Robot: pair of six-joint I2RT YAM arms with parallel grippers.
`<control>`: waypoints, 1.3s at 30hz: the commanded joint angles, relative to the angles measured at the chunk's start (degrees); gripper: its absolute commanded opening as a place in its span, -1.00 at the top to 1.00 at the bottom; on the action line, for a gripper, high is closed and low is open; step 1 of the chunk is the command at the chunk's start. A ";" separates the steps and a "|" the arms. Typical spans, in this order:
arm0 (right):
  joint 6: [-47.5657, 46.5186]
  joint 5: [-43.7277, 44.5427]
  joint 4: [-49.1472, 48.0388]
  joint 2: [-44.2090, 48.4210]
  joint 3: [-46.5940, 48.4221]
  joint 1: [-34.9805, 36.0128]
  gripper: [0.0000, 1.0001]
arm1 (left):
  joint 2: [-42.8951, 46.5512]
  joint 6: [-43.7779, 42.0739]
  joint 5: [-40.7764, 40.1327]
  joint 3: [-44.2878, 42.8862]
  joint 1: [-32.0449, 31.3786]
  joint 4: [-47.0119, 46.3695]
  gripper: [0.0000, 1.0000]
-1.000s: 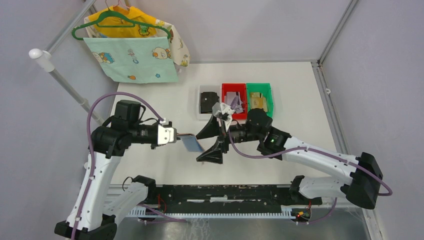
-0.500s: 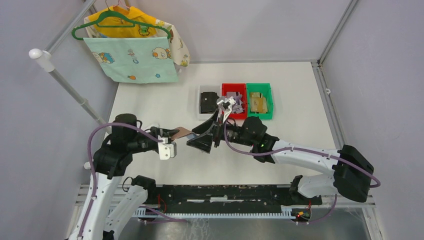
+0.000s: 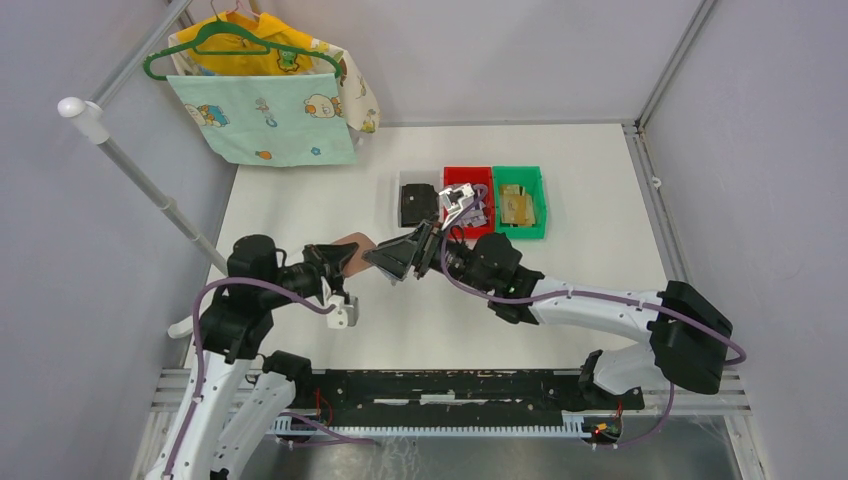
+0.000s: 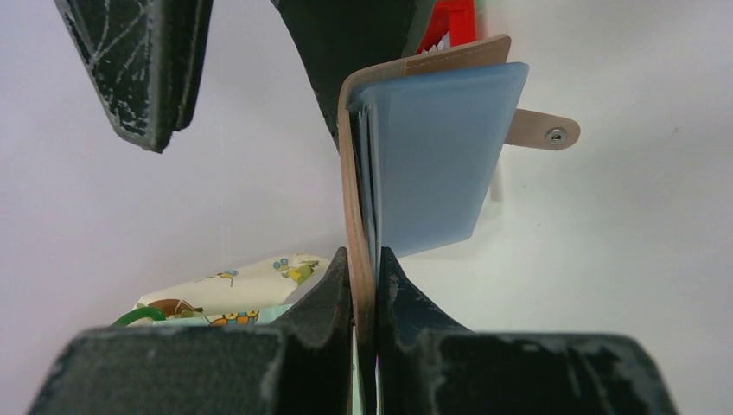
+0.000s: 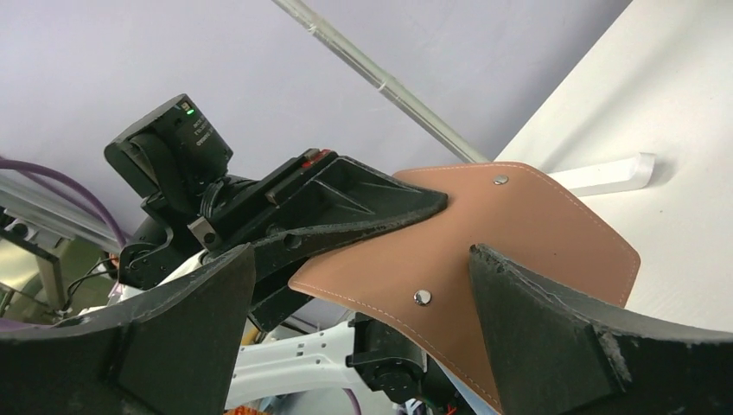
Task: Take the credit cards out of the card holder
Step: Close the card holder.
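Observation:
My left gripper (image 4: 363,259) is shut on the lower edge of the card holder (image 4: 350,173) and holds it up above the table. Its pinkish-tan cover stands on edge, with blue-grey sleeves (image 4: 436,147) fanned to the right and a snap tab (image 4: 540,130) sticking out. Whether credit cards sit in the sleeves I cannot tell. In the top view the card holder (image 3: 352,248) hangs between the left gripper (image 3: 335,262) and my open right gripper (image 3: 383,268). The right gripper (image 5: 361,252) faces the tan cover (image 5: 510,233), both fingers on its outer side.
At the back stand a white bin (image 3: 402,222) with a black item, a red bin (image 3: 465,174) holding pale flat pieces, and a green bin (image 3: 519,172) with golden-tan items. Printed cloths on a green hanger (image 3: 210,45) hang at the back left.
The left gripper turned the card holder so that its tan outside faces up, and carried it back. The right gripper moved left and back, closing in on the holder.

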State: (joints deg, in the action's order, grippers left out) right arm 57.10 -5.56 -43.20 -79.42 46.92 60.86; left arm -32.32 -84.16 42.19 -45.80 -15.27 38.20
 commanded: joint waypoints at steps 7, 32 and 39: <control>5.42 -0.04 -9.70 -0.24 -1.90 2.47 -0.96 | 1.69 2.19 -1.90 2.57 -0.25 -19.36 0.96; 8.35 5.72 -10.46 -6.20 8.19 3.95 -0.96 | 5.26 -4.84 -1.70 7.39 -0.38 -24.84 0.96; 11.95 7.36 -13.12 -6.84 7.62 4.22 -0.31 | 7.00 -12.57 -1.04 10.05 -0.46 -24.88 0.92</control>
State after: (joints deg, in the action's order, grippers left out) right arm 66.00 0.27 -49.58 -87.05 53.30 64.84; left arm -26.63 -89.43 38.83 -37.39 -15.51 14.63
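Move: The left fingers already grip the half-open card holder, whose middle is about 5 cm to their right, 2 cm ahead and 1 cm lower. From the wide-open right hand it lies some 5 cm to the left, 3 cm ahead and 3 cm lower. On the table roughly 26 cm below the right hand, the white box stands about 20 cm ahead and 5 cm to the right, the red box 20 cm ahead and 16 cm right. The right hand's lower finger comes against the outside of the card holder's lower cover, while its upper finger stays clear above. The left hand keeps its grip, rises about 5 cm and a little forward, and tilts some 25 degrees so that its forward side lifts. The right hand shifts slightly, then reaches left and up about 3 cm over the card holder and begins to close. ##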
